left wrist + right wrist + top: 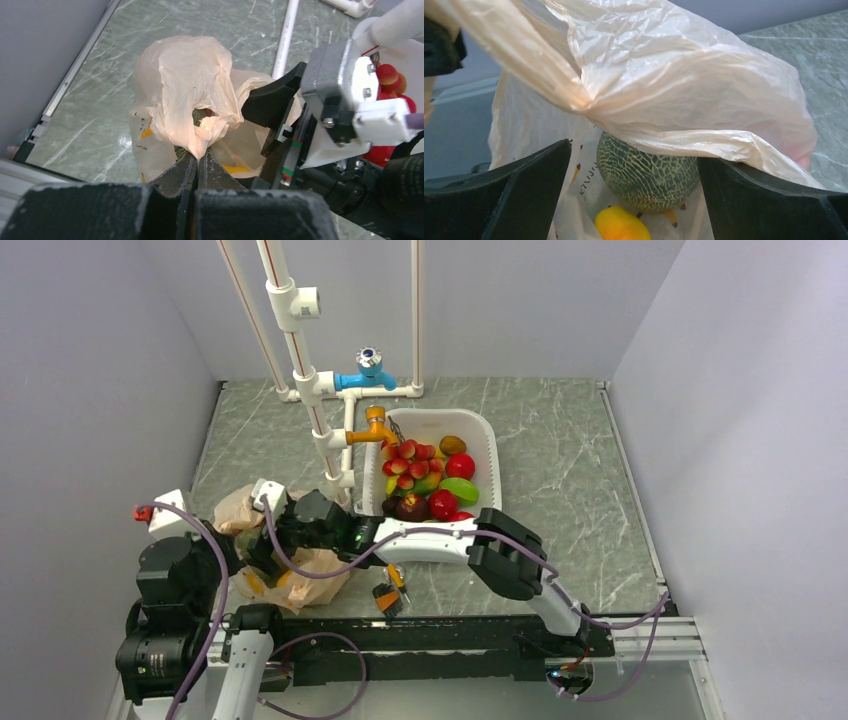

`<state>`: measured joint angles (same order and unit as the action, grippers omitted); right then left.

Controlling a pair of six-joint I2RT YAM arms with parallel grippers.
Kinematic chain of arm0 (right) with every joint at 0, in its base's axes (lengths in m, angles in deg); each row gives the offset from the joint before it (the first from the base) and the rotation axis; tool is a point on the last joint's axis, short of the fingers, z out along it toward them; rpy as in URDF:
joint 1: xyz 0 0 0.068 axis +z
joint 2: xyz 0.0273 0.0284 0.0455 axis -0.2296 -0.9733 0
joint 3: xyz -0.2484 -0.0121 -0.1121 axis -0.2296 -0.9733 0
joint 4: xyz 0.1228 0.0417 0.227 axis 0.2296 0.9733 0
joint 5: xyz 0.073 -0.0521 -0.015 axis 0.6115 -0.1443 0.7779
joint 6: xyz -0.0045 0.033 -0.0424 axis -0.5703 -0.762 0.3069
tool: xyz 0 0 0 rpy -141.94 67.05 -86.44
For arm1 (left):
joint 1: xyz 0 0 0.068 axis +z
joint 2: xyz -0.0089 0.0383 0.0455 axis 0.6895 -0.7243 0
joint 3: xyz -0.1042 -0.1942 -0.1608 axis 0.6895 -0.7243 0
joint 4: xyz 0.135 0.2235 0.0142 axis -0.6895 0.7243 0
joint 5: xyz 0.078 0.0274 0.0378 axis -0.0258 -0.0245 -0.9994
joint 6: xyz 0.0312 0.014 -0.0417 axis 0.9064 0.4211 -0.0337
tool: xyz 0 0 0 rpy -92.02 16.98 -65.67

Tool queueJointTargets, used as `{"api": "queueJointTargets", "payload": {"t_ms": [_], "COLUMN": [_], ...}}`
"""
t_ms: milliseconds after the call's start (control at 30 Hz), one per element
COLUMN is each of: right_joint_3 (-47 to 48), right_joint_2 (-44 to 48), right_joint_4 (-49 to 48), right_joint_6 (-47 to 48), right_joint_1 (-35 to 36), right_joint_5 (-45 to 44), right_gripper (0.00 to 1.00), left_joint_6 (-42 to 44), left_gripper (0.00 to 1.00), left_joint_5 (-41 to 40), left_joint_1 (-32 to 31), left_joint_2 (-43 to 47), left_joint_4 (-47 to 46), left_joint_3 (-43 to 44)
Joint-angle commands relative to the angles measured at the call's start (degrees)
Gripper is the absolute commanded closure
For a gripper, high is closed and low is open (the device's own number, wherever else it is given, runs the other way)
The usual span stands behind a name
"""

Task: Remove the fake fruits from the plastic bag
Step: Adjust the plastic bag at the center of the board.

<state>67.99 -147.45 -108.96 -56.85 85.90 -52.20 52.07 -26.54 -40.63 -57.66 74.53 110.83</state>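
The plastic bag (pixel 318 578) lies crumpled at the near left of the table, thin and beige with orange prints. My left gripper (pixel 199 156) is shut on a pinched fold of the plastic bag's (pixel 185 85) mouth edge and holds it up. Inside the plastic bag (pixel 659 75) sits the grey-green netted melon (pixel 649 175), one of the fake fruits. My right gripper (pixel 634 152) is open inside the bag's mouth, one finger on each side of the melon, neither touching it. A yellow-orange rounded shape (pixel 621 225) lies just below the melon. A bunch of round red-and-yellow fruits (pixel 410 460) rests in the white basin.
The white basin (pixel 490 445) stands mid-table with red, green and yellow fruits in it. White pipes with an orange tap (pixel 375 426) and a blue valve (pixel 365 370) rise just left of it. A small orange-and-black object (pixel 388 597) lies near the front edge.
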Motion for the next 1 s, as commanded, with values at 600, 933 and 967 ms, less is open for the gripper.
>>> {"api": "queueJointTargets", "payload": {"t_ms": [600, 933, 967], "right_joint_3": [-3.8, -22.7, -22.6], "right_joint_2": [-4.2, 13.0, 13.9], "right_joint_4": [1.7, 2.0, 2.2], "right_joint_6": [10.2, 8.0, 7.6], "right_joint_1": [2.0, 1.0, 1.1], "right_joint_5": [-12.6, -16.1, -14.9], "right_gripper": [0.10, 0.23, 0.23], "left_joint_6": [-2.2, -4.4, -5.1], "left_gripper": [1.00, 1.00, 1.00], "left_joint_5": [-7.4, -14.2, -13.8], "left_joint_1": [-0.3, -0.2, -0.2], "left_joint_2": [-7.0, -6.2, -6.0], "left_joint_4": [1.4, 4.9, 5.3], "left_joint_3": [-1.5, -3.5, -4.0]}}
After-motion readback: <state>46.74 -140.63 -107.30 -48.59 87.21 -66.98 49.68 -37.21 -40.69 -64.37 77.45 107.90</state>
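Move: The plastic bag's middle lies roughly 10 cm below the right hand and 2 cm ahead, about level sideways. Inside it the melon sits some 6 cm to that hand's left, 2 cm ahead and 9 cm down, while the yellow fruit is about 4 cm left, 1 cm back and 12 cm down. From the left hand, already holding an edge, the bag's middle is some 5 cm ahead, 6 cm right and 14 cm below. With the bag's film against its fingers, the wide-open right hand sinks about 6 cm into the mouth while going some 3 cm left, then sweeps roughly 12 cm right and 4 cm lower, away from the melon, tipping its fingertips down and closing a little. The left hand keeps its pinch on the bag edge, lowers it about 4 cm, shifts some 3 cm left and tips down. ##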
